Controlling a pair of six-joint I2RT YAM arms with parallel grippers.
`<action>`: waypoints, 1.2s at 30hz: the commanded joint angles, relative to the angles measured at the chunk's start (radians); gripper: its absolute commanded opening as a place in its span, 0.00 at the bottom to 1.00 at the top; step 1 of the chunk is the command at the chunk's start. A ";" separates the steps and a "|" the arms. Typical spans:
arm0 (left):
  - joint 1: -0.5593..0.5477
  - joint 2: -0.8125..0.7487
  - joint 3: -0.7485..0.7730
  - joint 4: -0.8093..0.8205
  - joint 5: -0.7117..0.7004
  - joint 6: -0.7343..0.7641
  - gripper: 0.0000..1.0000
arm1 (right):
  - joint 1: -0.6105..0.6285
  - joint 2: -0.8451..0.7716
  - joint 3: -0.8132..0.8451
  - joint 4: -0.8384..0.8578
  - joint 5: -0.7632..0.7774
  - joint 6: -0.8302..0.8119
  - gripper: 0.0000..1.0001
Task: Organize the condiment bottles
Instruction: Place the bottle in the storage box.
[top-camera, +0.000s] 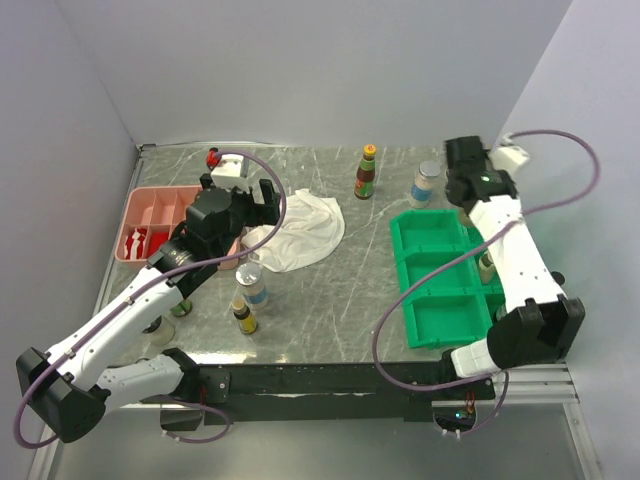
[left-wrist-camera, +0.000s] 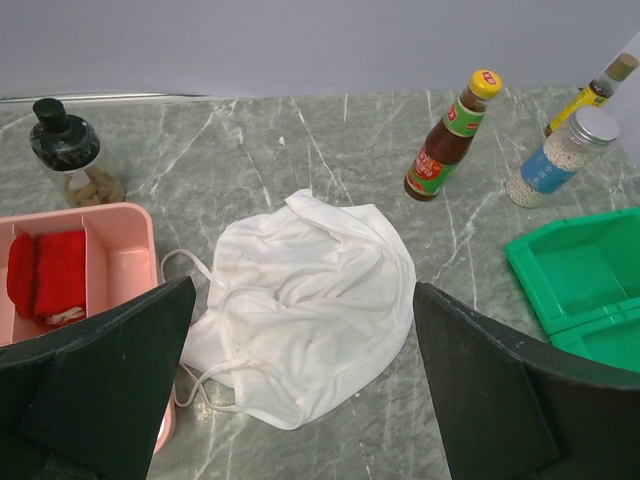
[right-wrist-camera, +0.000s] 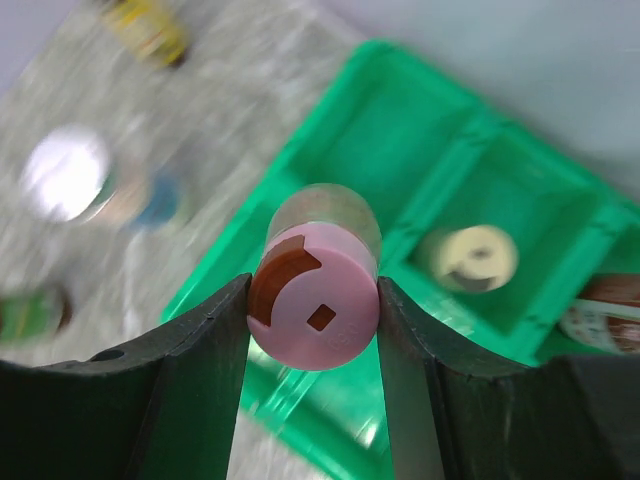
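My right gripper (right-wrist-camera: 312, 300) is shut on a small bottle with a pink cap (right-wrist-camera: 318, 322), held above the far compartment of the green tray (right-wrist-camera: 400, 110). A cream-capped bottle (right-wrist-camera: 470, 257) stands in the tray's middle compartment, with a brown one (right-wrist-camera: 600, 310) beside it. In the top view the right gripper (top-camera: 463, 200) hangs over the tray's far end (top-camera: 430, 222). My left gripper (left-wrist-camera: 305, 330) is open and empty above the white cloth (left-wrist-camera: 300, 300). A red-labelled, yellow-capped bottle (left-wrist-camera: 450, 138) and a silver-capped jar (left-wrist-camera: 560, 155) stand at the back.
A black-capped jar (left-wrist-camera: 68, 150) stands behind the pink tray (left-wrist-camera: 110, 250), which holds something red. A clear blue-labelled bottle (top-camera: 252, 280) and a small yellow-capped one (top-camera: 244, 315) stand by the left arm. Grey walls close in the table's back and sides.
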 joint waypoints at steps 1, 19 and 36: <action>-0.009 -0.011 -0.002 0.036 -0.016 0.019 0.97 | -0.145 -0.126 -0.066 0.036 0.068 0.050 0.00; -0.020 0.012 -0.002 0.036 -0.022 0.024 0.97 | -0.455 -0.169 -0.215 0.093 -0.072 0.061 0.00; -0.023 0.024 -0.002 0.033 -0.025 0.024 0.97 | -0.515 -0.126 -0.289 0.133 -0.103 0.081 0.00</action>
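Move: The right hand already holds the pink-capped bottle; the place it is taken to, the middle compartment in the green storage box's right-hand column, lies about 14 cm to its right, 7 cm back and 21 cm below. The beige-capped bottle stands there already, 7 cm right and 7 cm back; the brown-labelled bottle leans some 16 cm back and 14 cm right. The blue-labelled jar is 10 cm ahead, 8 cm left. From the left hand that compartment is roughly 57 cm right, 4 cm back. The right hand, keeping its grip on the pink-capped bottle, swings about 14 cm to the right and some 8 cm back across the green storage box, fast and nearly level at first, while the wrist turns clockwise by some 25 degrees. Over the second half it slows its sideways travel and sinks about 6 cm towards the middle right-hand compartment, so that the bottle comes in over the free part to the right of the beige-capped bottle, fingers still closed on it. ##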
